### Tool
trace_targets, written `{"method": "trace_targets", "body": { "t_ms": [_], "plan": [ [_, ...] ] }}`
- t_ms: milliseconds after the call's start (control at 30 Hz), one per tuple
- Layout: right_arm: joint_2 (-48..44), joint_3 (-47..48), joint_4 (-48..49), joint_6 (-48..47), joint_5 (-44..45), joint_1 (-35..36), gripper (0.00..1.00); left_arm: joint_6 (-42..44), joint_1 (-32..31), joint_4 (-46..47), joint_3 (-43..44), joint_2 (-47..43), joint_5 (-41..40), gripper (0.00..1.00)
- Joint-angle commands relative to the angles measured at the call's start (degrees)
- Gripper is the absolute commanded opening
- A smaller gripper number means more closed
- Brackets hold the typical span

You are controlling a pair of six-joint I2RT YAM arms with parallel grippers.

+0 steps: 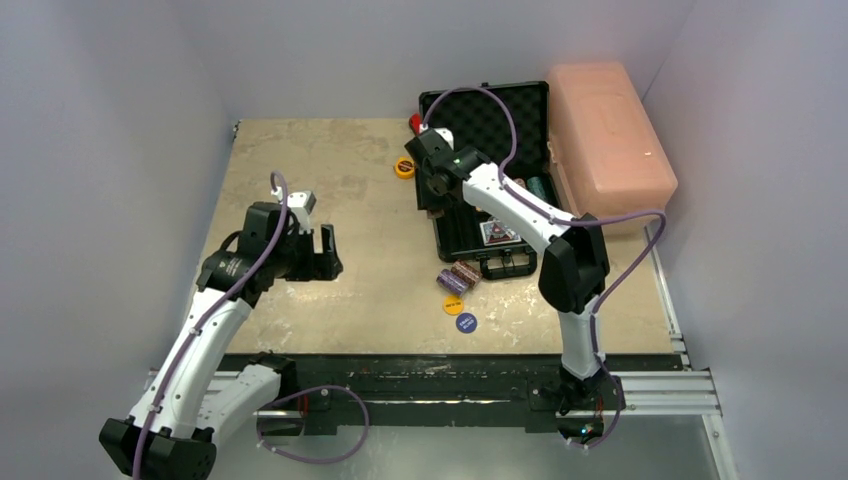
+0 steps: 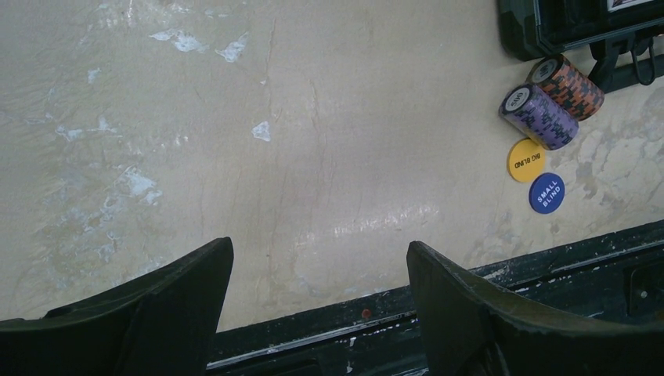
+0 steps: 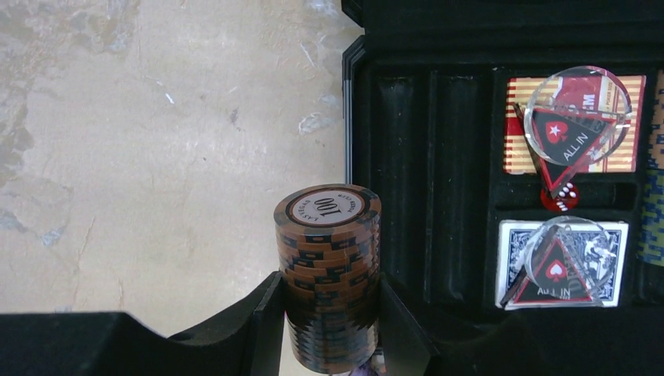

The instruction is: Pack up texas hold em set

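The black briefcase (image 1: 520,115) lies open at the back right of the table, its foam slots (image 3: 438,157) bare on the left side. My right gripper (image 3: 327,286) is shut on a brown chip stack (image 3: 329,251), held just outside the case's left edge (image 1: 437,185). Inside the case lie a red card deck (image 3: 517,149) and a blue card deck (image 3: 513,266), each under a clear "All In" token. On the table before the case rest a purple chip stack (image 2: 540,116), an orange chip stack (image 2: 570,84), the yellow button (image 2: 525,160) and the blue button (image 2: 546,193). My left gripper (image 2: 319,254) hangs open and empty over the table (image 1: 318,255).
A pink plastic box (image 1: 608,130) stands right of the briefcase. A yellow tape measure (image 1: 404,168) sits left of the case's lid. The black rail (image 1: 440,375) runs along the table's near edge, well clear of my left fingers.
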Motion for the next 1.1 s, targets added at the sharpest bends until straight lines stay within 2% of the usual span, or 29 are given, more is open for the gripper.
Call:
{"method": "trace_targets", "body": {
  "t_ms": [0, 667, 1067],
  "plan": [
    [-0.1, 5.8, 0.9, 0.0, -2.9, -2.1, 0.00, 0.2, -0.4, 1.3, -0.1, -1.4, 1.0, 0.81],
    [10.0, 15.8, -3.0, 0.4, -7.8, -6.5, 0.00, 0.2, -0.4, 1.1, -0.1, -1.4, 1.3, 0.81],
    [12.8, 15.2, -3.3, -1.4, -7.3, -8.7, 0.00, 0.2, -0.4, 1.1, -0.1, -1.7, 1.7, 0.81]
  ]
}}
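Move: The right hand holds the brown chip roll above the case's left rim. The empty leftmost slot has its middle about 5 cm ahead, 4 cm to the right and 11 cm below. The blue card deck is some 15 cm right and 2 cm ahead, the striped card box 14 cm right and 10 cm ahead. The tape measure lies 18 cm ahead and 6 cm left. From the left hand, the slot is roughly 20 cm ahead and 26 cm right. Still pinching the brown chip roll between its fingers, the right hand carries it forward about 5 cm and down nearly as far, in over the case's leftmost slot. The drop comes mostly in the second half, with a slide of some 2 cm to the right near the end; the fingers tip slightly steeper and keep their grip. ##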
